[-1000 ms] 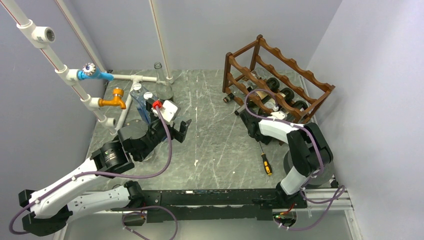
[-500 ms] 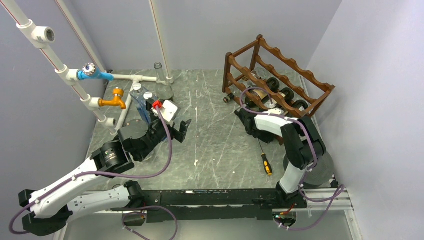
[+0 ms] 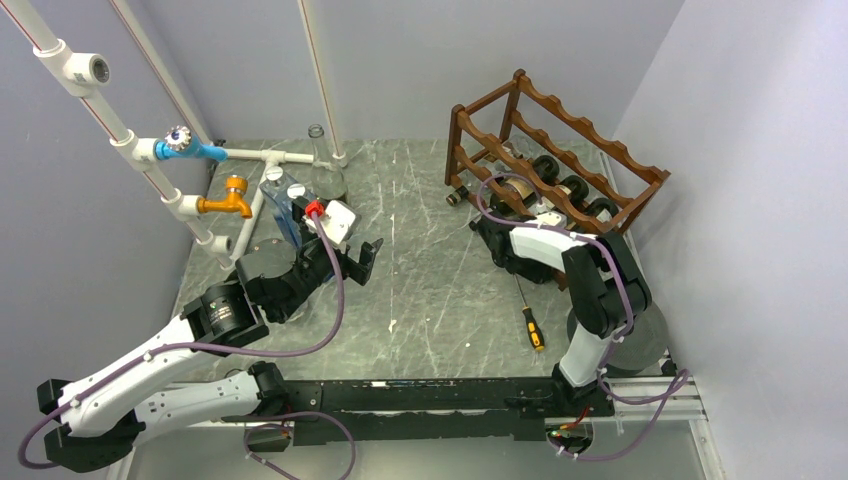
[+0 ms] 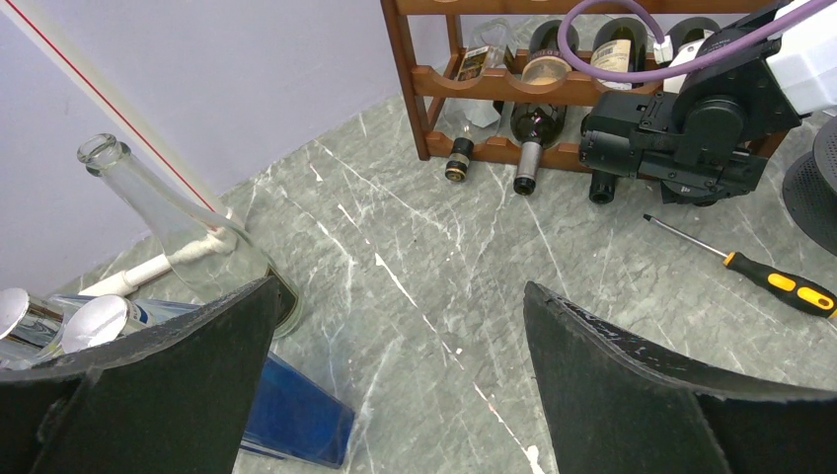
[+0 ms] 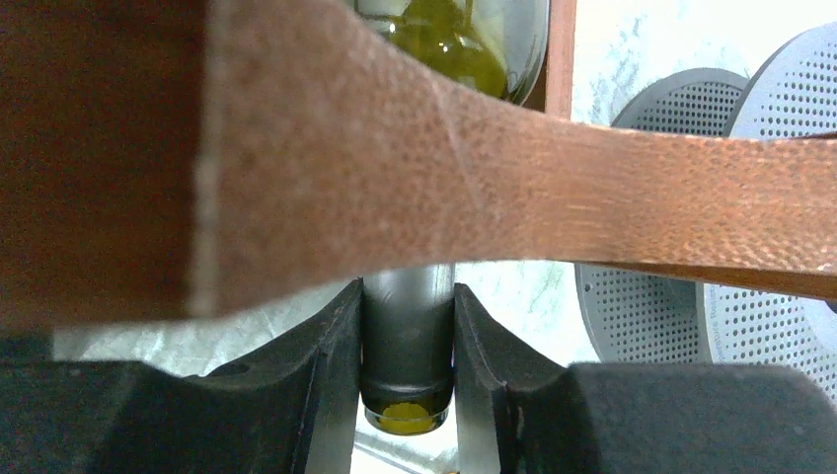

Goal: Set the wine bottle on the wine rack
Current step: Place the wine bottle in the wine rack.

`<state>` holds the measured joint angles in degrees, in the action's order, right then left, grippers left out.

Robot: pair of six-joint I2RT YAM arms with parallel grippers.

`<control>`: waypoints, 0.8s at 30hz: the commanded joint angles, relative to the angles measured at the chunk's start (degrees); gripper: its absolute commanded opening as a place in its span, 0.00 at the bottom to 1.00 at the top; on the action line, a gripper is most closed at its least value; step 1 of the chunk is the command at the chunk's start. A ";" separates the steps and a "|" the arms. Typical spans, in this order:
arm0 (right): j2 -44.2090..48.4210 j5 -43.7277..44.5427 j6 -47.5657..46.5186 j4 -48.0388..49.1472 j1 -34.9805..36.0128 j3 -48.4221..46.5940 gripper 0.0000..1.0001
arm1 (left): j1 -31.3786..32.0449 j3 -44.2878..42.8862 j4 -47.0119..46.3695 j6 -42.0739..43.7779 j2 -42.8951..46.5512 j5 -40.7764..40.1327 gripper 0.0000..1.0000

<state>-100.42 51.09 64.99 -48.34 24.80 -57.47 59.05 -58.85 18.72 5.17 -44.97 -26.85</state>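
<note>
The dark reddish-brown wine rack point(image 3: 560, 150) stands at the back right of the table. My right gripper point(image 3: 492, 230) is at the rack's low front rail. In the right wrist view it point(image 5: 407, 296) is shut on the dark neck of the wine bottle point(image 5: 407, 341). The bottle's mouth faces the camera, and its body runs under the wavy rail point(image 5: 395, 148) into the rack. My left gripper point(image 3: 365, 258) hovers over the table at the left, well away from the rack. Its jaws point(image 4: 400, 286) are open and hold nothing.
Other bottles point(image 3: 560, 185) lie in the rack's lower tier. A screwdriver with an orange-and-black handle point(image 3: 530, 325) lies in front of the rack. A clear glass bottle point(image 3: 320, 165), a blue box point(image 3: 285, 205) and white pipes with taps point(image 3: 200, 150) crowd the back left. Grey perforated discs point(image 5: 671, 286) lie at the front right.
The right arm has shifted slightly back and left, towards the rack, with its grip unchanged. The left arm has not moved.
</note>
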 commanded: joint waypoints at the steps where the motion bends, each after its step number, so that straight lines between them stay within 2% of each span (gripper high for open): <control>1: 1.29 4.15 -3.56 3.84 -0.45 -1.98 0.06 | -0.05 -0.91 -0.99 0.37 0.39 0.21 0.99; 2: 1.27 3.96 -3.67 4.05 -0.53 -1.87 0.08 | -0.07 -0.92 -1.00 0.37 0.43 0.22 1.00; 4: 1.04 3.53 -3.86 4.26 -0.55 -1.82 0.18 | -0.07 -0.99 -0.92 0.37 0.42 0.09 1.00; 5: 0.99 3.27 -3.76 4.20 -0.54 -1.73 0.27 | -0.07 -0.93 -0.94 0.41 0.45 0.05 1.00; 7: 1.08 2.93 -3.59 3.78 -0.53 -1.77 0.52 | -0.07 -0.86 -1.04 0.37 0.49 0.09 1.00; 8: 1.36 2.57 -4.02 3.96 -0.47 -1.70 0.59 | -0.07 -0.91 -1.03 0.37 0.51 0.07 1.00; 13: 4.83 0.87 -7.60 5.66 0.11 -0.86 0.65 | -0.07 -0.98 -0.97 0.13 0.35 0.39 0.99; 19: 9.28 1.29 -10.71 1.45 5.39 -2.14 0.76 | -0.12 -1.07 -0.83 -0.31 0.33 0.87 1.00; 21: 12.46 1.62 -11.96 0.73 7.79 -1.78 0.82 | -0.07 -1.09 -0.82 -0.48 0.41 1.09 1.00; 24: 19.95 0.81 -18.14 4.35 11.55 0.77 0.86 | -0.09 -1.22 -0.64 -0.67 0.28 1.40 1.00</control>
<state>-90.30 49.89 54.06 -46.22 32.47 -57.45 59.05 -58.85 18.72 5.08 -44.97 -26.72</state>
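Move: The wine bottle held by the neck in your right fingers lies in the right end of the wine rack's bottom row, its middle about 10 cm ahead and 5 cm right, nearly level. The rack's middle is some 17 cm ahead and 3 cm left; the next bottle's neck is about 6 cm ahead, 10 cm left; the screwdriver roughly 8 cm back, 8 cm left, slightly lower. From the left hand, the held bottle is some 15 cm ahead, 50 cm right and 31 cm below. Let go of the bottle neck: spread the right fingers until they're mostly open, drifting about 1 cm forward as they part. Then lift the freed gripper up and to the left together, about 4.5 cm each way and speeding up, swinging the wrist some 15 degrees counter-clockwise as it backs away from the neck. ##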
